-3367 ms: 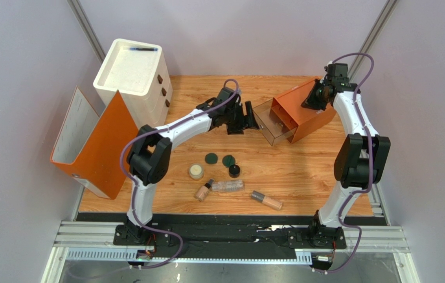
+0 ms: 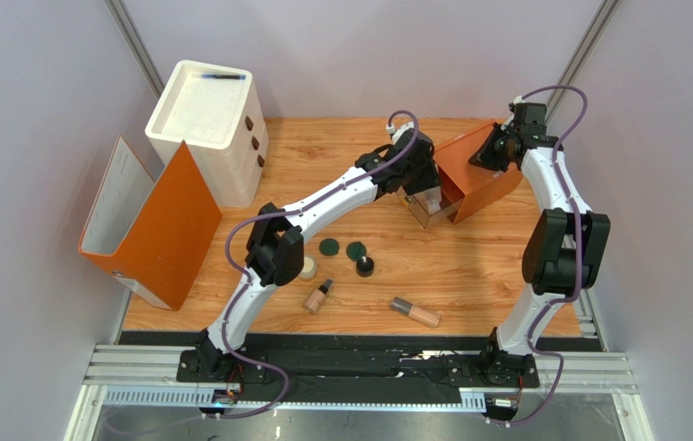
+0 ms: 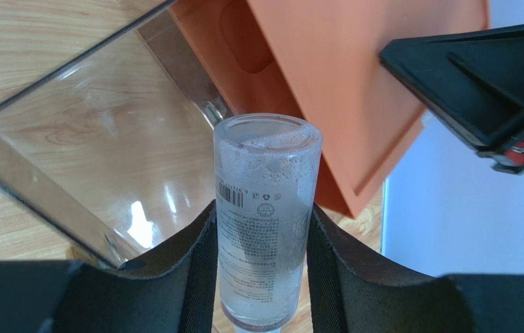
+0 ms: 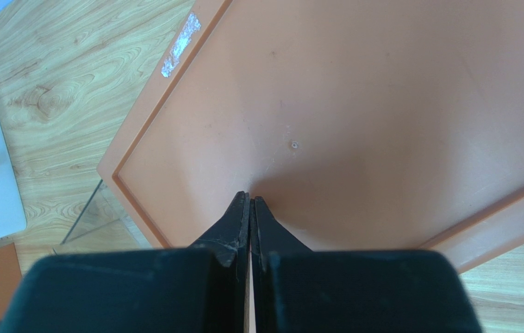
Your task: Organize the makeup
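My left gripper (image 3: 261, 210) is shut on the clear tube (image 3: 265, 201), holding it over the transparent drawer (image 3: 28, 187) pulled out of the orange box (image 2: 479, 179). In the top view the tube (image 2: 430, 200) hangs at the drawer's mouth. My right gripper (image 4: 251, 198) is shut, with its tips on the box's orange top (image 4: 383, 104). Lying on the table are two dark-green discs (image 2: 328, 247) (image 2: 356, 250), a black jar (image 2: 365, 267), a cream jar (image 2: 307, 269) half hidden by my left arm, and two beige dark-capped tubes (image 2: 318, 297) (image 2: 415, 312).
A white drawer unit (image 2: 203, 124) stands at the back left. An orange binder (image 2: 152, 225) stands open in front of it. Grey walls close in both sides.
The clear tube has left the table near the beige tubes and is now in my left gripper. The left arm has swung right to the drawer. The right arm has not moved.
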Robot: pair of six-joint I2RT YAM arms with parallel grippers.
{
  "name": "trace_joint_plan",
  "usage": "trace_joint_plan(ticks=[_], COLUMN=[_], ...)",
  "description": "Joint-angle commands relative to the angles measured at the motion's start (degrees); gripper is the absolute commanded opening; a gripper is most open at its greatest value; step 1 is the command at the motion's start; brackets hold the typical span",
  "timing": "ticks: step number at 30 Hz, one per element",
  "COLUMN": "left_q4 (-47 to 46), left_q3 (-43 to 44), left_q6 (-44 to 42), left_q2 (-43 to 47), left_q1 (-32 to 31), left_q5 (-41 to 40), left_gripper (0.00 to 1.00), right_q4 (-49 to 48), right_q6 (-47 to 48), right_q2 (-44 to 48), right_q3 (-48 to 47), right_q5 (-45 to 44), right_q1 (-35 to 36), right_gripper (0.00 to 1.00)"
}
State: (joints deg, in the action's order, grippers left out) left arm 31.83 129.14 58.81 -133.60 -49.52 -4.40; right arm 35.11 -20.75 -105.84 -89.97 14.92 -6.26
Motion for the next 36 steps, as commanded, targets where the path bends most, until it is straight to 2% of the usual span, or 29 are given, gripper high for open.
trace_joint_plan(ticks=[1, 2, 3, 4, 6, 7, 8, 9, 11, 15, 18, 19, 22, 26, 30, 34, 36], left_q4=[-2.66, -2.57, -2.57, -2.48, -2.30, -2.48, -2.91, -3.27, -4.41, -4.16, -3.18, -3.44, -1.61, 1.65, 0.60, 0.77, 2.95], left_q3=[3.40, 3.31, 3.31, 3.48, 3.92, 4.01, 3.84, 3.84, 4.01, 3.93, -1.77, -7.01, -15.64, -25.93, -38.49, -42.21, -40.82], left_q6=[0.96, 0.87, 0.70, 0.26, -0.53, -0.71, -1.15, -1.76, -4.04, -15.00, -24.13, -26.79, -37.68, -52.87, -61.34, -65.92, -68.12], left_q2=[-0.78, -0.87, -0.96, -1.05, -0.96, -0.79, 0.09, 0.53, 2.20, 6.15, 12.29, 16.14, 22.23, 26.80, 30.67, 28.76, 25.43], left_q1=[0.38, 0.56, 1.00, 1.26, 1.79, 2.23, 2.41, 2.49, 2.93, 3.02, 2.67, 1.80, -0.48, -8.20, -16.02, -21.31, -22.46], left_q5=[1.24, 1.15, 1.41, 1.68, 1.85, 1.86, 1.94, 1.94, 2.03, 3.96, 7.21, 7.30, 6.16, 5.38, 5.29, 4.58, 5.98], left_gripper=[0.21, 0.37, 0.44, 0.56, 0.64, 0.71, 0.82, 0.85, 0.86, 0.84, 0.83, 0.83, 0.83, 0.80, 0.79, 0.81, 0.81], right_q4=[16.57, 16.48, 16.57, 16.57, 16.39, 16.39, 16.48, 16.48, 16.48, 16.48, 16.65, 16.57, 16.57, 16.65, 16.92, 16.92, 16.92], right_q6=[3.26, 3.44, 3.44, 3.53, 3.70, 3.70, 3.70, 3.70, 3.79, 3.61, 3.79, 3.88, 3.79, 3.97, 4.05, 4.05, 4.05], right_q2=[-6.92, -6.83, -6.57, -6.48, -6.31, -6.31, -6.22, -6.22, -6.13, -6.13, -5.96, -5.95, -5.87, -5.78, -5.95, -6.13, -6.39], right_q3=[6.30, 6.22, 6.30, 6.30, 6.30, 6.30, 6.39, 6.39, 6.39, 6.39, 6.48, 6.56, 6.74, 6.83, 6.65, 7.09, 7.18], right_q5=[-4.99, -4.90, -4.72, -4.55, -4.46, -4.46, -4.37, -4.37, -4.37, -4.28, -4.28, -4.20, -4.19, -4.28, -4.63, -4.63, -4.46], right_q1=[0.37, 0.37, 0.37, 0.37, 0.37, 0.37, 0.29, 0.29, 0.37, 0.29, 0.29, 0.37, 0.37, 0.37, 0.37, 0.37, 0.37], right_gripper=[0.00, 0.00, 0.00, 0.00, 0.01, 0.01, 0.01, 0.01, 0.00, 0.00, 0.00, 0.00, 0.00, 0.00, 0.00, 0.00, 0.00])
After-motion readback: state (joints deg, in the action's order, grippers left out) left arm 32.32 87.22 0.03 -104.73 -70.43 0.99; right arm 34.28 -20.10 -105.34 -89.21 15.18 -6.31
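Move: The left gripper holds the clear bottle over the open drawer, whose middle is about 2 cm back, 1 cm left and some 8 cm below. The orange box stands roughly 11 cm right and 3 cm farther out; the concealer tube lies about 26 cm back and 3 cm left, the black jar 16 cm back and 14 cm left, both near 17 cm down. From the right hand, the drawer lies some 15 cm left, 5 cm back and 5 cm lower. Dip the left gripper about 1 cm and open the fingers wide to let go of the bottle in the drawer, easing forward. Then lift clear and swing back towards the concealer tube, ending about 25 cm back and 6 cm left, turning clockwise and sinking after the arc's top, fingers open. Keep the right hand's closed tips resting on the box top. ##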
